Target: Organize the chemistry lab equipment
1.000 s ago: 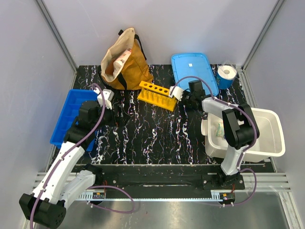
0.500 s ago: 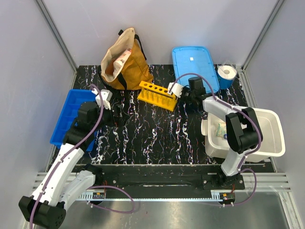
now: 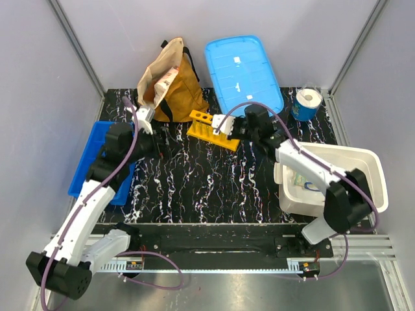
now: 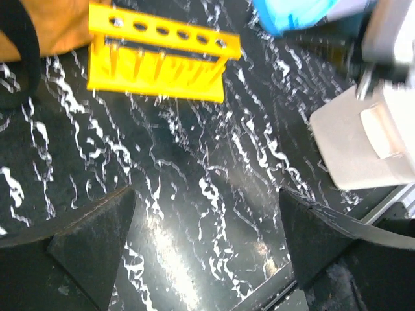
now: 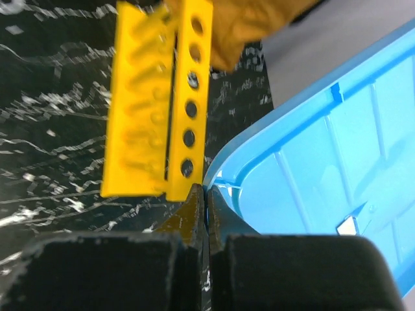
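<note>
My right gripper (image 3: 258,115) is shut on the near rim of a light-blue lid (image 3: 243,71), which stands tilted up against the back wall. In the right wrist view the jaws (image 5: 205,194) pinch the lid's edge (image 5: 324,162) right beside the yellow tube rack (image 5: 162,103). My left gripper (image 3: 157,141) hovers open over the black table with nothing between its fingers (image 4: 84,240). The yellow rack (image 4: 159,61) lies ahead of it. A pale green glove (image 3: 299,176) and dark-blue-framed goggles (image 3: 311,188) lie in the white bin (image 3: 369,188).
A tan fabric bag (image 3: 168,81) stands at the back left, close behind the rack (image 3: 201,126). A blue tray (image 3: 97,155) sits at the left edge. A white paper roll in blue wrap (image 3: 308,102) is at the back right corner.
The right gripper has raised the already tilted blue lid higher, and has shifted left toward the rack. The left gripper has moved slightly toward the back.
</note>
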You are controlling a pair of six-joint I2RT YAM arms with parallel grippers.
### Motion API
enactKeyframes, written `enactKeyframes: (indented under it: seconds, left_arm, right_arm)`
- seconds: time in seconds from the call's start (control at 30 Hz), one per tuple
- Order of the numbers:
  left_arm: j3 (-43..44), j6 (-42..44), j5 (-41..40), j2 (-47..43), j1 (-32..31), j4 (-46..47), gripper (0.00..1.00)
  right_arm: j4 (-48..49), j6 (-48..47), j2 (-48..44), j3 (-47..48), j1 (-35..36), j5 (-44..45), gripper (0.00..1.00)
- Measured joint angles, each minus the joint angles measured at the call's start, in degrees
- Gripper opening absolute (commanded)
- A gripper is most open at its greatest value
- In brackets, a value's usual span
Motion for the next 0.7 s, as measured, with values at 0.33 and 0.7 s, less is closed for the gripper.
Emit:
enactKeyframes:
  seconds: [0.33, 0.7]
  left_arm:
    - [16.28, -2.56, 2.69, 10.19, 0.87, 5.14, 0.92]
    - [17.84, -4.44, 5.79, 10.36, 8.52, 6.8, 0.93]
  right_arm:
    - [3.13, 1.55, -16.22, -11.28, 20.26, 0.68, 0.0]
    - [6.86, 2.49, -26.91, -25.27, 30.42, 1.11, 0.0]
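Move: The right hand, some 16 cm above the table, already pinches the blue lid's near-left corner; the lid's middle lies about 16 cm ahead, 5 cm right and slightly higher. The yellow rack sits some 5 cm ahead and 6 cm left of that hand, about 13 cm below. For the empty left hand, the lid's middle is some 27 cm ahead and 27 cm right, about level; the bag stands roughly 27 cm straight ahead, 8 cm below. Keeping its pinch on the lid's corner, the right hand swings the lid back about 23 cm and some 9 cm left over the table, rising a little before sinking again, and turns nearly 30 degrees counter-clockwise. The left hand, still wide open, rises about 11 cm and reaches some 6 cm forward towards the lid, its fingers tipping up about 10 degrees. ##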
